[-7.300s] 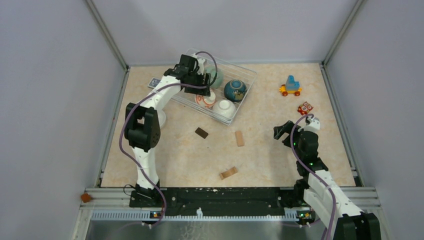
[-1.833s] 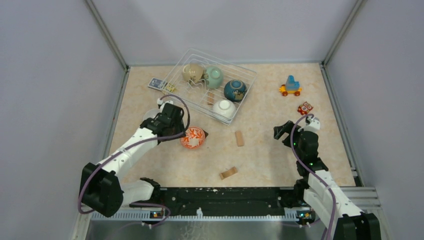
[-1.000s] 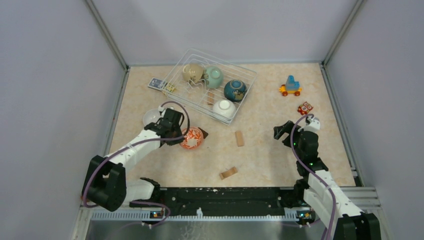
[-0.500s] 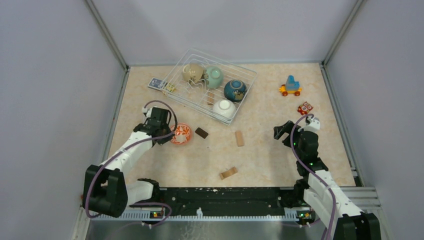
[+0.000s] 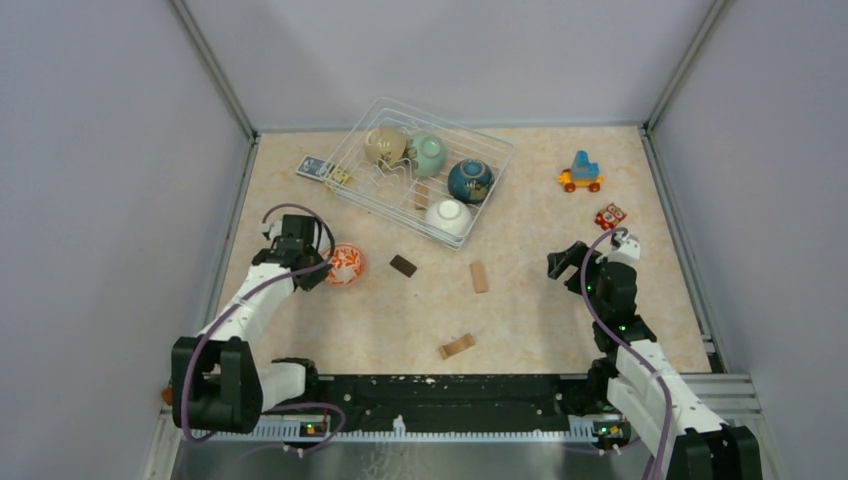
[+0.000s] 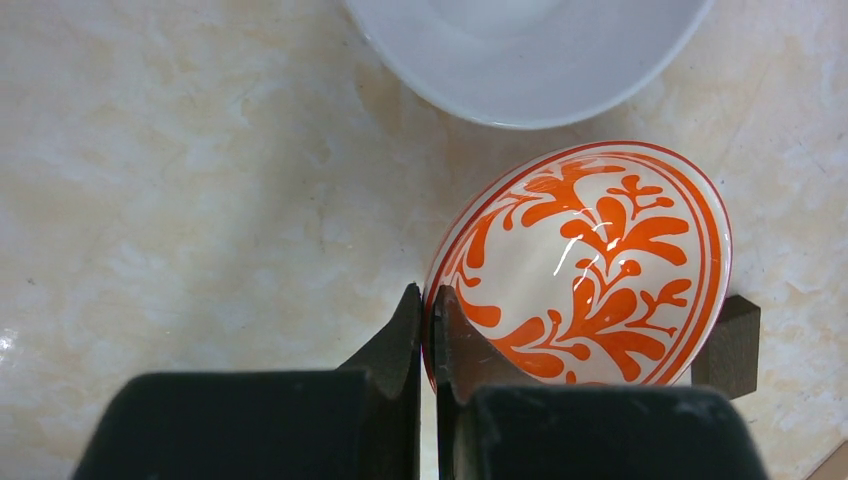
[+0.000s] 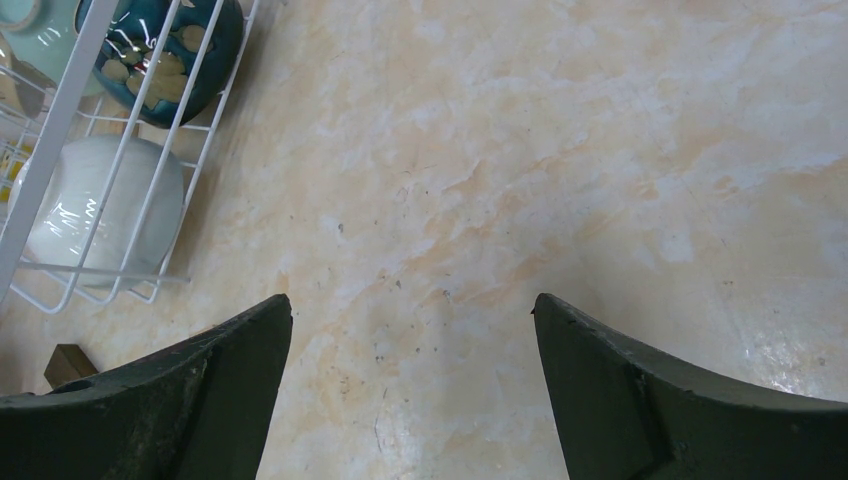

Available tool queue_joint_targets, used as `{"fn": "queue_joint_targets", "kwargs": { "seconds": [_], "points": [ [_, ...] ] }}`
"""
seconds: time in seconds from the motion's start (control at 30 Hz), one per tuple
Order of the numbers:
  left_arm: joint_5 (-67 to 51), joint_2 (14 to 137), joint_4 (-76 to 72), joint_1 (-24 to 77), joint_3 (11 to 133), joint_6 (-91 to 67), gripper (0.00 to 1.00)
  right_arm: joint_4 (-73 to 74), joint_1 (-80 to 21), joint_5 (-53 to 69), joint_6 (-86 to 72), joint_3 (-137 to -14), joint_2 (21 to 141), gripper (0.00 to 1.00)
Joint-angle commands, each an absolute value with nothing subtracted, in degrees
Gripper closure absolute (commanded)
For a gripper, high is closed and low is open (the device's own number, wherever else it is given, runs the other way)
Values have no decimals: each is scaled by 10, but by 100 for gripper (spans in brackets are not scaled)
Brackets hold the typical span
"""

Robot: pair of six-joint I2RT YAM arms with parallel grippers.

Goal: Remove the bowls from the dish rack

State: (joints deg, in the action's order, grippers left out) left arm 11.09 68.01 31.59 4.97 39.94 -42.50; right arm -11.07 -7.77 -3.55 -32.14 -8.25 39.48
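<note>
The white bowl with orange-red pattern (image 5: 344, 265) (image 6: 590, 270) is tilted on its side on the table's left, outside the dish rack (image 5: 497, 146). My left gripper (image 5: 322, 270) (image 6: 428, 298) is shut on its rim. A plain white bowl (image 6: 530, 50) sits just beyond it. Inside the rack are a beige bowl (image 5: 384, 145), a mint green bowl (image 5: 429, 154), a dark blue bowl (image 5: 469, 180) (image 7: 165, 55) and a white bowl (image 5: 449, 216) (image 7: 95, 205). My right gripper (image 5: 562, 260) (image 7: 412, 310) is open over bare table at the right.
A dark block (image 5: 403, 265) (image 6: 728, 345) lies right of the held bowl. Two wooden blocks (image 5: 480, 277) (image 5: 457, 346) lie mid-table. A toy train (image 5: 581, 173) and a red toy (image 5: 610, 216) sit at the right. A card (image 5: 313, 166) lies left of the rack.
My left gripper has closed on the patterned bowl's rim and moved it left, away from the dark block and toward the plain white bowl. The right arm has stayed still.
</note>
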Motion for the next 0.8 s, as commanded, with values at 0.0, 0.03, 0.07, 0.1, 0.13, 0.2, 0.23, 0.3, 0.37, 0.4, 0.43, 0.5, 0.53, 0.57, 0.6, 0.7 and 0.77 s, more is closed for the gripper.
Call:
{"fn": "queue_joint_targets", "kwargs": {
  "seconds": [0.0,0.03,0.07,0.1,0.13,0.2,0.23,0.3,0.37,0.4,0.43,0.5,0.53,0.57,0.6,0.7,0.77],
  "points": [
    [143,678,344,23,402,-444,95,-129,-81,-37,-320,-85,396,10],
    [153,676,352,20,403,-450,93,-129,-81,-38,-320,-85,396,10],
    [158,675,357,18,403,-452,90,-129,-81,-38,-320,-86,396,10],
    [159,674,359,17,402,-451,87,-129,-81,-38,-320,-85,396,10],
    [156,672,359,17,401,-450,83,-129,-81,-39,-320,-85,396,10],
    [144,668,358,17,402,-444,72,-129,-81,-38,-320,-85,396,10],
    [138,664,359,17,405,-437,65,-130,-81,-38,-320,-85,396,10],
    [124,652,366,17,417,-424,55,-129,-81,-39,-320,-85,396,10],
    [121,635,380,17,438,-416,47,-129,-81,-39,-320,-85,396,10],
    [121,626,385,17,449,-407,44,-129,-81,-39,-320,-86,395,10],
    [120,617,389,17,463,-397,41,-129,-81,-40,-320,-85,395,10],
    [114,606,402,18,493,-378,38,-128,-81,-40,-320,-85,395,10],
    [112,601,409,18,507,-370,37,-128,-81,-40,-320,-85,396,10],
    [103,597,413,18,524,-360,33,-128,-81,-40,-320,-86,395,10],
    [84,591,413,18,531,-346,23,-128,-81,-40,-320,-85,395,10],
    [-30,566,385,18,541,-285,3,-127,-81,-40,-320,-85,395,10],
    [-114,541,342,18,526,-248,1,-128,-81,-40,-320,-85,394,10]
  ]
}}
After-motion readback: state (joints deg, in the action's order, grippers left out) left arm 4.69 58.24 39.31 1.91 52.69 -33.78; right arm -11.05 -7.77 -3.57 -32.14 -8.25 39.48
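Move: The left hand still pinches the near-left rim of the orange bowl on the table; its middle lies about 4 cm right, 1 cm ahead and 3 cm below. The white bowl sits some 7 cm ahead and 3 cm left of the hand, the dark block about 17 cm right and 1 cm ahead, both on the table. From the idle right hand, the orange bowl is roughly 47 cm left and level ahead. Left hand drags the orange bowl 2 cm left and back, opens off its rim and rises 11 cm. ##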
